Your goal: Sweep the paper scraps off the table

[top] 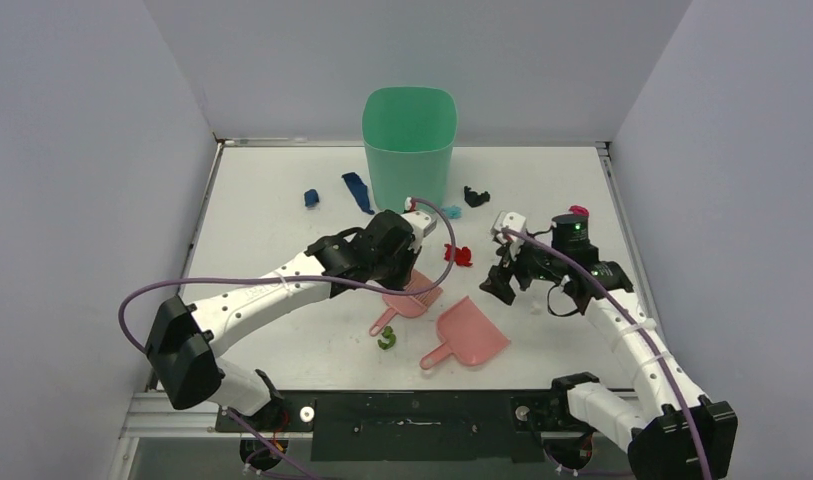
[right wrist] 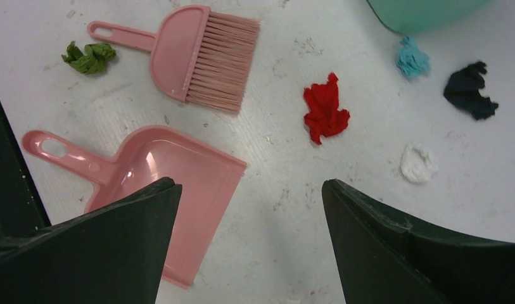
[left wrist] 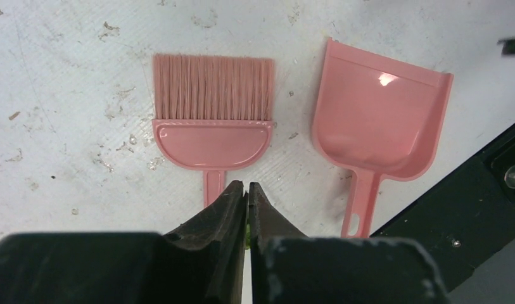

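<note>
Paper scraps lie across the white table (top: 272, 240): two dark blue (top: 311, 198) (top: 358, 192), light blue (top: 451, 212), black (top: 475, 197), red (top: 460, 255), magenta (top: 579, 212) and green (top: 386, 340). The right wrist view shows the red (right wrist: 324, 107), light blue (right wrist: 412, 58), black (right wrist: 470, 92), white (right wrist: 418, 163) and green (right wrist: 89, 57) ones. My left gripper (left wrist: 246, 187) is shut and empty, hovering over the handle of the pink brush (left wrist: 211, 120). A sliver of green shows through the gap behind its jaws. My right gripper (right wrist: 251, 190) is open and empty, right of the pink dustpan (right wrist: 159, 177).
A green bin (top: 409, 140) stands at the back centre. The brush (top: 410, 300) and dustpan (top: 469, 333) lie side by side at the front centre, the dustpan (left wrist: 381, 120) near the black front rail (top: 412, 415). Grey walls close in three sides.
</note>
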You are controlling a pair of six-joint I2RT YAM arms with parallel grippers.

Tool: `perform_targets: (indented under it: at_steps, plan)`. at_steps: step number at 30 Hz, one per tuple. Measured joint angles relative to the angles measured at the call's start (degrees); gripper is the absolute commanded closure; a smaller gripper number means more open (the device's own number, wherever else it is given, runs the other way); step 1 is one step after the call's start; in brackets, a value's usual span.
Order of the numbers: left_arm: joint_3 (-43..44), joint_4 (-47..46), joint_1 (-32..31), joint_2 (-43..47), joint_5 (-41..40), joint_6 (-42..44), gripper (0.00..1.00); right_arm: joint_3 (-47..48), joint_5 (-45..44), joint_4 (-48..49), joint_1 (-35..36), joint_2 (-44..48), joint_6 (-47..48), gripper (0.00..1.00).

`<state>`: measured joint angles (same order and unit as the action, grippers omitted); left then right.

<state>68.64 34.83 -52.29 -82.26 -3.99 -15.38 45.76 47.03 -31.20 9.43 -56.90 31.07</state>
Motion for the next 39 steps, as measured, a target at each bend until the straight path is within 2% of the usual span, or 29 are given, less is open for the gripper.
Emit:
perform_targets:
  at_steps: [2, 4, 8, 12, 17, 22, 25, 28, 34, 39]
  plan:
    - [0.83, 0.0, 0.57, -0.96, -0.11, -0.04, 0.71, 0.76, -2.14, -0.02, 4.42, -0.79, 1.11, 0.16]
    - [0.61, 0.0, 1.4, -1.2, -0.02, -0.24, 0.6, 1.11, -5.42, 0.37, 10.73, -1.79, 2.38, 0.16]
    - [-2.38, -0.96, 6.14, -0.42, 1.68, -1.97, 0.55, 1.81, -10.82, -0.13, 20.83, -4.76, 5.84, 0.21]
    - [-9.94, -2.25, 15.91, 3.19, 5.25, -5.07, 0.5, 6.4, -16.85, -2.32, 29.18, -12.46, 10.67, 0.29]
    - [-20.11, -2.54, 24.24, 14.23, 6.12, -7.69, 0.3, 14.36, -21.51, -4.37, 37.57, -23.21, 15.98, 0.3]
    - [-24.74, -2.67, 26.97, 23.34, 0.02, -9.09, 0.13, 20.06, -22.49, -2.27, 41.46, -31.69, 18.34, 0.25]
    - [-25.09, -2.8, 28.96, 26.58, -3.43, -10.84, 0.11, 21.33, -22.56, 0.52, 42.95, -36.02, 20.44, 0.26]
    - [-25.92, -3.41, 34.05, 29.16, -5.75, -12.76, 0.12, 22.77, -22.6, 1.2, 44.11, -40.98, 23.26, 0.27]
    - [-26.53, -4.04, 38.25, 29.64, -5.81, -15.13, 0.12, 27.78, -23.17, 0.52, 46.82, -49.48, 26.47, 0.31]
    - [-26.82, -4.35, 38.84, 29.14, -4.5, -15.98, 0.12, 32.87, -23.87, -0.17, 49.24, -54.62, 28.48, 0.45]
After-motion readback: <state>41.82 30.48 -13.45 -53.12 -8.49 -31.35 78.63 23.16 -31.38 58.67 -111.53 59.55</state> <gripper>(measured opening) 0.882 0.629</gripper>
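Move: The brush handle lies about 25 cm to the right hand's left, 6 cm back and 16 cm below it. The pink dustpan is some 7 cm left and 10 cm back of that hand, the green scrap about 5 cm straight back of the handle, and the red scrap some 13 cm ahead of the hand and 7 cm left. From the left hand, the handle lies about 5 cm left, 3 cm back and 15 cm down. The right hand sweeps some 25 cm left towards the brush handle, drawing back about 4 cm and sinking 14 cm, mostly in the second half, while its wrist turns counter-clockwise and tips the fingers steeply down; they narrow partway but stay open just above the handle, not yet gripping it. Meanwhile the left hand clears away from the brush, about 23 cm left and a little forward, dipping and partly rising again as it turns some 50 degrees counter-clockwise and its shut fingers open wide. ##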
